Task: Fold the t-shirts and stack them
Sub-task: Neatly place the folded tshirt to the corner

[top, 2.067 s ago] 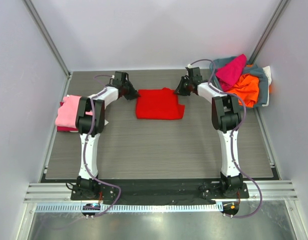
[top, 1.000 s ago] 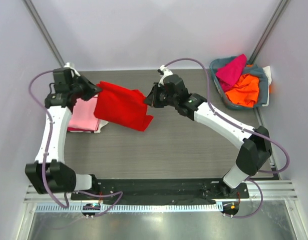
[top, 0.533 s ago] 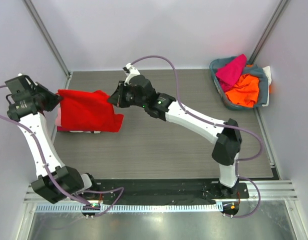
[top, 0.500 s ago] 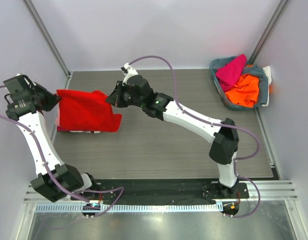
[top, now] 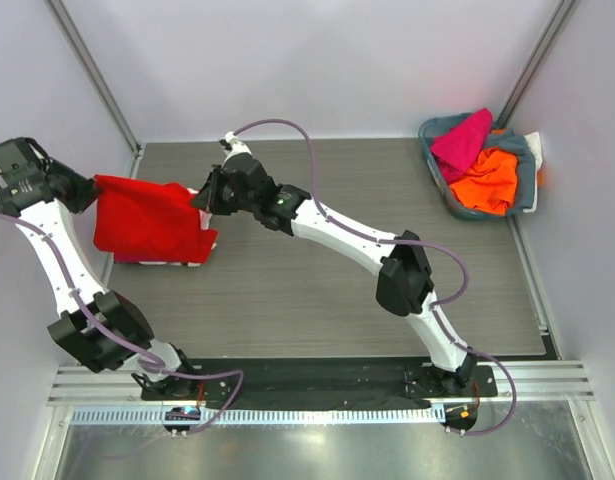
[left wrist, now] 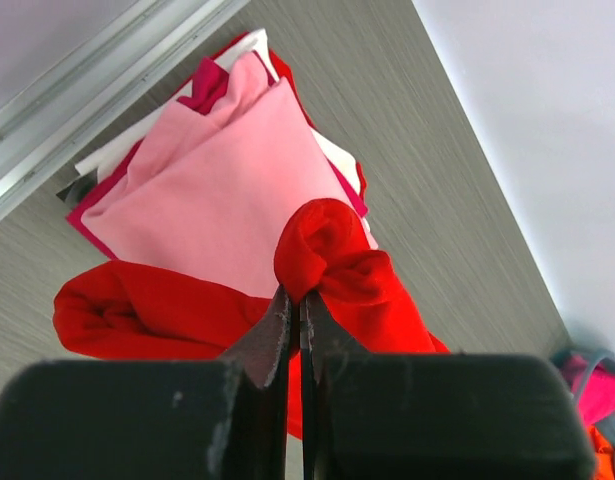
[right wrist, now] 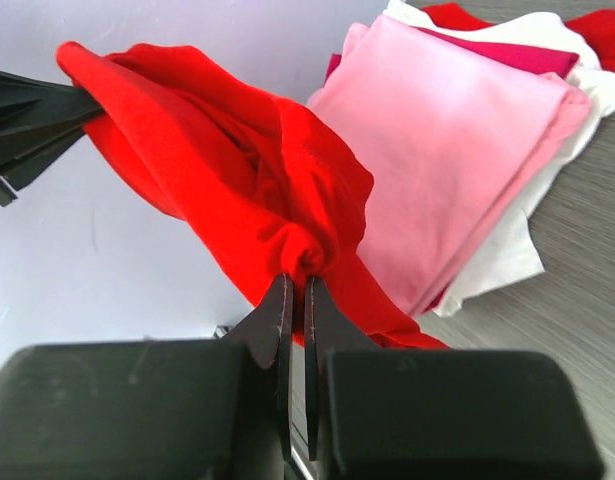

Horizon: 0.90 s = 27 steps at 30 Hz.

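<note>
A folded bright red t-shirt (top: 147,218) hangs between both grippers above the stack at the table's far left. My left gripper (top: 84,189) is shut on its left corner (left wrist: 317,250), my right gripper (top: 200,197) is shut on its right corner (right wrist: 302,255). Below it lies a stack of folded t-shirts with a pink one (left wrist: 212,190) on top of magenta and white ones (right wrist: 442,150). In the top view the red cloth hides most of that stack (top: 157,262).
A grey-blue basket (top: 522,195) at the back right holds loose magenta (top: 462,140) and orange (top: 484,178) shirts. A metal rail (top: 115,250) edges the table on the left, close to the white side wall.
Both arms have carried the red t-shirt from the middle of the table leftwards, until it hangs over the pink stack. Both grips have stayed shut on it.
</note>
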### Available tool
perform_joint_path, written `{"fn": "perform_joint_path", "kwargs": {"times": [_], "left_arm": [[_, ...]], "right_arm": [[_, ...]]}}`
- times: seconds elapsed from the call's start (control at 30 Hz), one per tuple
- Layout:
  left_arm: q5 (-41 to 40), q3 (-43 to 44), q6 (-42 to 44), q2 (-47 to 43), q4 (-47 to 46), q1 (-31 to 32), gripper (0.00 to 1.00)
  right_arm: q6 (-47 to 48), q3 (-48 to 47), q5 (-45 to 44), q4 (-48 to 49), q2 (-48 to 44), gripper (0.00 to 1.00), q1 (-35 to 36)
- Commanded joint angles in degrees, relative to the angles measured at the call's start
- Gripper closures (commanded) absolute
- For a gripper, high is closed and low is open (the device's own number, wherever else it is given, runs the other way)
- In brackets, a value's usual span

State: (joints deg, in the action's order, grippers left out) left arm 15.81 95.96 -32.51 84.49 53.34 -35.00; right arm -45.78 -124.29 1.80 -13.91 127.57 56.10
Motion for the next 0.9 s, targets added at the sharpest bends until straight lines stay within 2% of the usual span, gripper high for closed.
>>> {"fn": "perform_joint_path", "kwargs": {"times": [0.0,0.17,0.87], "left_arm": [[-0.7,2.7,-0.2,2.1,-3.4,-1.0,1.00],[-0.5,3.1,-1.6,4.5,-5.6,-1.2,1.00],[2.5,2.6,-9.0,15.0,-16.1,-1.2,1.00]], "right_arm": [[-2.6,-6.5,0.2,1.3,2.3,0.99,0.3],[-3.3,-11.9,-0.7,0.9,6.5,0.99,0.3],[-8.0,-18.2,0.2,3.6,15.7,0.99,-4.0]]}}
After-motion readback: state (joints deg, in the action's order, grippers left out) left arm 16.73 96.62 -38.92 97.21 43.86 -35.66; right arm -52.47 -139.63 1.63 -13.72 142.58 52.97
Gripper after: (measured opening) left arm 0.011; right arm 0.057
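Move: The stack of folded t-shirts, where the red t-shirt held by both hands is going, has its middle about 4 cm ahead, 6 cm to the right and some 26 cm below the left hand; from the right hand it lies about 4 cm ahead, 12 cm left and 23 cm below. The left wall rail runs roughly 9 cm left of the left hand, level with it, and the table's far edge is some 25 cm ahead of that hand. The folded red t-shirt, still pinched at its two upper corners and hanging between the closed grippers, is carried by both arms together forward and down over the stack. Each hand goes about 6 cm forward, sinks 4 to 5 cm mostly in the first half, then runs on nearly level, the left one also drifting some 4 cm left; the wrists barely turn. ##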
